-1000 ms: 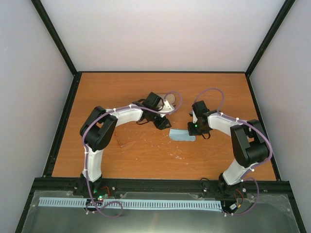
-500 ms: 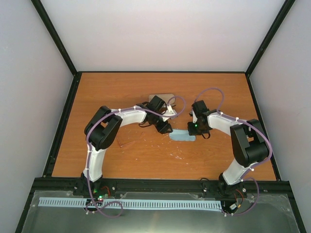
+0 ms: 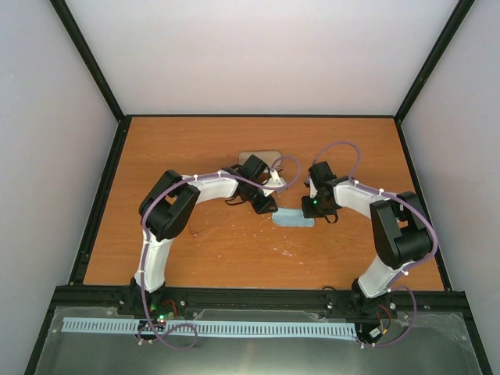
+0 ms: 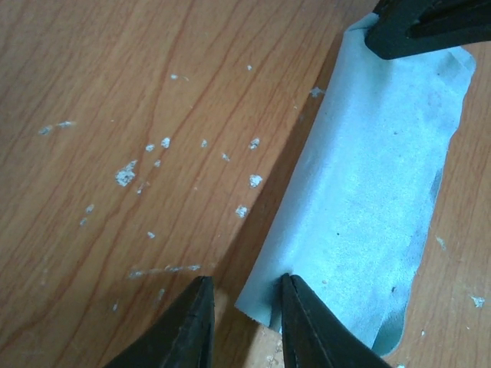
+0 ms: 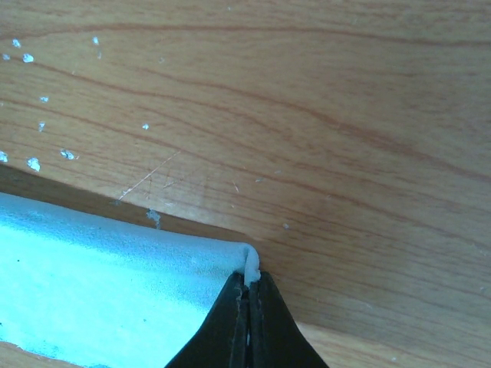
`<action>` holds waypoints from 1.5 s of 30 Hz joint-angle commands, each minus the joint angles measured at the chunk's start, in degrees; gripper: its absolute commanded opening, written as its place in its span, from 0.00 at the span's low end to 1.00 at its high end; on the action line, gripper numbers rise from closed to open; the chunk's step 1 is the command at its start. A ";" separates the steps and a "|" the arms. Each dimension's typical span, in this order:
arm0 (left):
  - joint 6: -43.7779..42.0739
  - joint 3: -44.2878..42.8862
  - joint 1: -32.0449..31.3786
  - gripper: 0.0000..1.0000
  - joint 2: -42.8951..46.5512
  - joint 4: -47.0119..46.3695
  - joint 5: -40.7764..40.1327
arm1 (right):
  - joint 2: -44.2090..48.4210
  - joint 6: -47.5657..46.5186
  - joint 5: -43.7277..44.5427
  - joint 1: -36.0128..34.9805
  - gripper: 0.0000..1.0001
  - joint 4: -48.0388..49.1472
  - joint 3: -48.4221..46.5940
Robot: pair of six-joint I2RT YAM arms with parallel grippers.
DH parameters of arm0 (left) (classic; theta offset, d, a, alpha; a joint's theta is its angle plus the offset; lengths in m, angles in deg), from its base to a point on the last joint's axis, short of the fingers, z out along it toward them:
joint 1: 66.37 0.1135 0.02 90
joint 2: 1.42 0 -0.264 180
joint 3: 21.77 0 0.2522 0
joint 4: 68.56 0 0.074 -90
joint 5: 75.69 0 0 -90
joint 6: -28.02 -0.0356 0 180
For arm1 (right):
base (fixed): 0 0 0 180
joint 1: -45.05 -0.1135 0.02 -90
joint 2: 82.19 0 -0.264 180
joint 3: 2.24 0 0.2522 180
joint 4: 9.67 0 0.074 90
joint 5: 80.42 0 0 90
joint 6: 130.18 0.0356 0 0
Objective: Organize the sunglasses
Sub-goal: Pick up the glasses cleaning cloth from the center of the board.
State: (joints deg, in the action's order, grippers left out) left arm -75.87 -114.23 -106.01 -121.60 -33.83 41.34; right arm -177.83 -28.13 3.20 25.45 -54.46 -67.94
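The sunglasses [image 3: 203, 230] lie faint and reddish on the wood, left of centre, to the right of my left arm's elbow. A light blue cloth [image 3: 294, 218] lies folded between the two grippers. My left gripper [image 4: 244, 280] stands at its left end, jaws apart, with the near corner of the cloth [image 4: 368, 176] between the fingers. One finger [image 4: 303, 318] touches the cloth's edge. My right gripper [image 5: 249, 282] is shut on the cloth's [image 5: 100, 284] other corner, which bulges up above its tips. The right gripper [image 4: 426, 27] also shows at the top of the left wrist view.
A grey case [image 3: 258, 155] lies on the table behind the left gripper, partly hidden by the wrist. White flecks dot the wood [image 4: 126, 175] around the cloth. Black frame rails border the table [image 3: 156, 141] on all sides.
My left arm has come down a little at the cloth's left end, uncovering more of the case. Its jaws have narrowed around the cloth corner. The right arm has stayed still.
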 commanded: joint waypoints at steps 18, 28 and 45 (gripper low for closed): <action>-1.64 0.08 -0.60 0.00 0.66 0.80 0.48 | -2.06 1.35 -0.29 -0.53 0.03 -1.45 -1.09; -0.74 1.18 3.21 0.00 4.26 -0.80 -3.69 | -6.31 -0.36 -0.30 -0.62 0.03 -2.14 -9.22; -1.73 0.30 9.27 0.01 8.31 -1.69 -7.53 | -17.72 -3.61 -0.05 -2.80 0.03 -6.40 -30.49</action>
State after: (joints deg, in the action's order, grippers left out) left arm -76.85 -112.80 -97.64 -115.87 -34.63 34.87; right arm -192.97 -30.31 2.33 23.33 -58.74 -93.97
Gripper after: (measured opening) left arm 0.022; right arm 0.031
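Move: The blue cloth lies folded between the hands. The left hand's open fingers are at its far left corner, so its middle is about 6 cm to the right, 3 cm back and a centimetre below. The open glasses case stands about 16 cm ahead of that hand and 4 cm to its left, at about hand height. From the right hand, pinching the far right corner, the case is about 16 cm ahead and 16 cm left; the cloth's middle is some 6 cm left, 3 cm back and slightly below. The cloth's left corner gets pinched as the left fingers close, nearly in place, while the right fingers keep their pinch on the other corner. Then both hands carry the cloth towards the case, rising 3 to 4 cm: the right about 10 cm forward and 5 or 6 cm left, the left about 6 cm forward and as far left, turning some 10 degrees counter-clockwise. ##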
